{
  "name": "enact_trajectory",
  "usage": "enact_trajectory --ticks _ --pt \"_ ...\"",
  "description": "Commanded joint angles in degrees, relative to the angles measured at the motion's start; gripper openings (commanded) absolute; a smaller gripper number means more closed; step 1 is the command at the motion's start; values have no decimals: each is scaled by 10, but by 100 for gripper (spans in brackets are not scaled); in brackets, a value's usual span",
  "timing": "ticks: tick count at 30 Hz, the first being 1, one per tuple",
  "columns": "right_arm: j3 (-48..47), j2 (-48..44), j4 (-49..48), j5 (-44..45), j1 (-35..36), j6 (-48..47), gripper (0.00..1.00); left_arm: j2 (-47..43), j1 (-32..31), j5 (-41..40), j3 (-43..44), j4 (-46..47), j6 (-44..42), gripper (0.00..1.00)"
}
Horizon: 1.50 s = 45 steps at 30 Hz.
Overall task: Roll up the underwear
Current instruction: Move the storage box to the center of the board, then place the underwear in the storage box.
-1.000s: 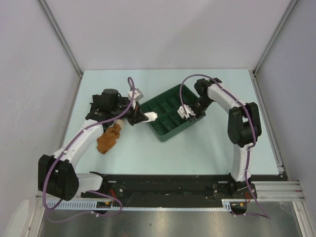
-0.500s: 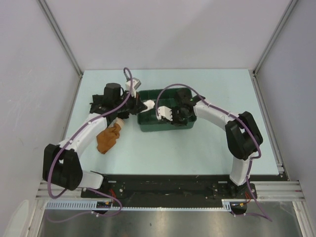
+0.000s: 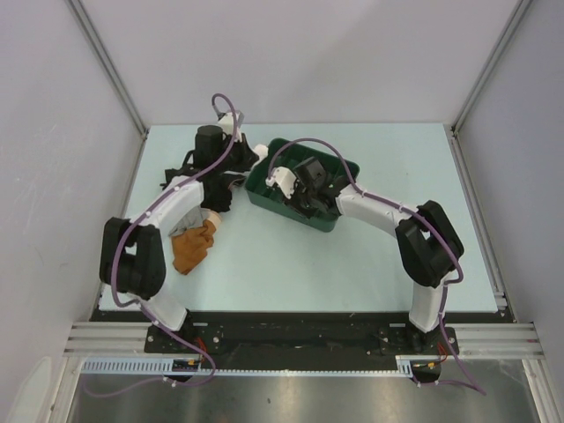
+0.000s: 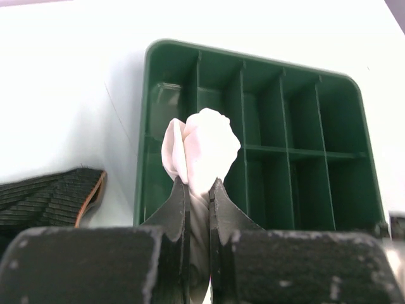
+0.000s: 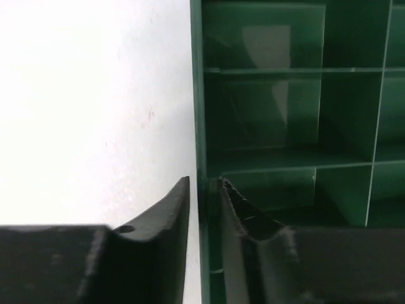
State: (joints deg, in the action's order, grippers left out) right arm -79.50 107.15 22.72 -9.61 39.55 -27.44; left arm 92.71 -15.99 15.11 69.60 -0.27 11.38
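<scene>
The underwear (image 4: 202, 147) is a small white roll, and my left gripper (image 4: 198, 183) is shut on its lower end. The roll hangs over the left compartments of the green tray (image 4: 147, 126). From above, the left gripper (image 3: 249, 163) and the underwear (image 3: 262, 156) sit at the tray's far-left corner. My right gripper (image 5: 204, 183) straddles the tray's side wall (image 5: 196, 95), one finger outside and one inside, jaws a little apart, with a sliver of light beside the outer finger. In the top view the right gripper (image 3: 298, 196) is over the tray (image 3: 342, 161).
A black garment (image 4: 50, 196) lies left of the tray, partly under my left arm (image 3: 181, 172). An orange-brown garment (image 3: 194, 247) lies crumpled nearer the left arm's base. The tray's compartments in view hold nothing.
The right gripper dragged and turned the tray leftwards, then its jaws eased apart. The left gripper carried the underwear farther back to the tray's far-left corner.
</scene>
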Motion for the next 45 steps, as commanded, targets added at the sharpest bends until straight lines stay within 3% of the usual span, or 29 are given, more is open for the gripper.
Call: enact_trajectory --ticks 1,10,19,45 --pt "-4 2 -61 4 11 53 33 34 3 -29 50 49 38 0" --pt "-4 -82 -31 -64 -18 53 48 89 2 -38 76 69 59 0" --pt "-5 -118 -24 -125 -113 88 49 121 -19 -104 76 79 71 1" --pt "-2 -94 0 -157 -142 89 49 176 -44 -169 43 70 73 0"
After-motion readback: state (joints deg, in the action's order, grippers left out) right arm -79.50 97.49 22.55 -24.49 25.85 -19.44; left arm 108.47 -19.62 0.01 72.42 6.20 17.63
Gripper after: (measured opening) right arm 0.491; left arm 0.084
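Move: The storage box's near rim is still between the right fingers, its middle about 10 cm straight ahead of that hand and 5 cm below. The white roll hangs some 11 cm ahead, 12 cm left and 11 cm above it. For the left hand, the box's far-left compartment lies about 8 cm ahead, 6 cm right and 16 cm down, the box's middle 2 cm ahead, 13 cm right; the black cloth is 4 cm ahead, 13 cm left on the table. The storage box's near rim is let go as the right fingers spread to about half open; that hand then lifts some 9 cm, going right and a little forward, tilting its left side up, and stays over the box. The left hand, keeping its pinch on the white roll, goes forward, then mainly sinks, about 9 cm in all, towards the far-left compartment, turning slightly counter-clockwise. ##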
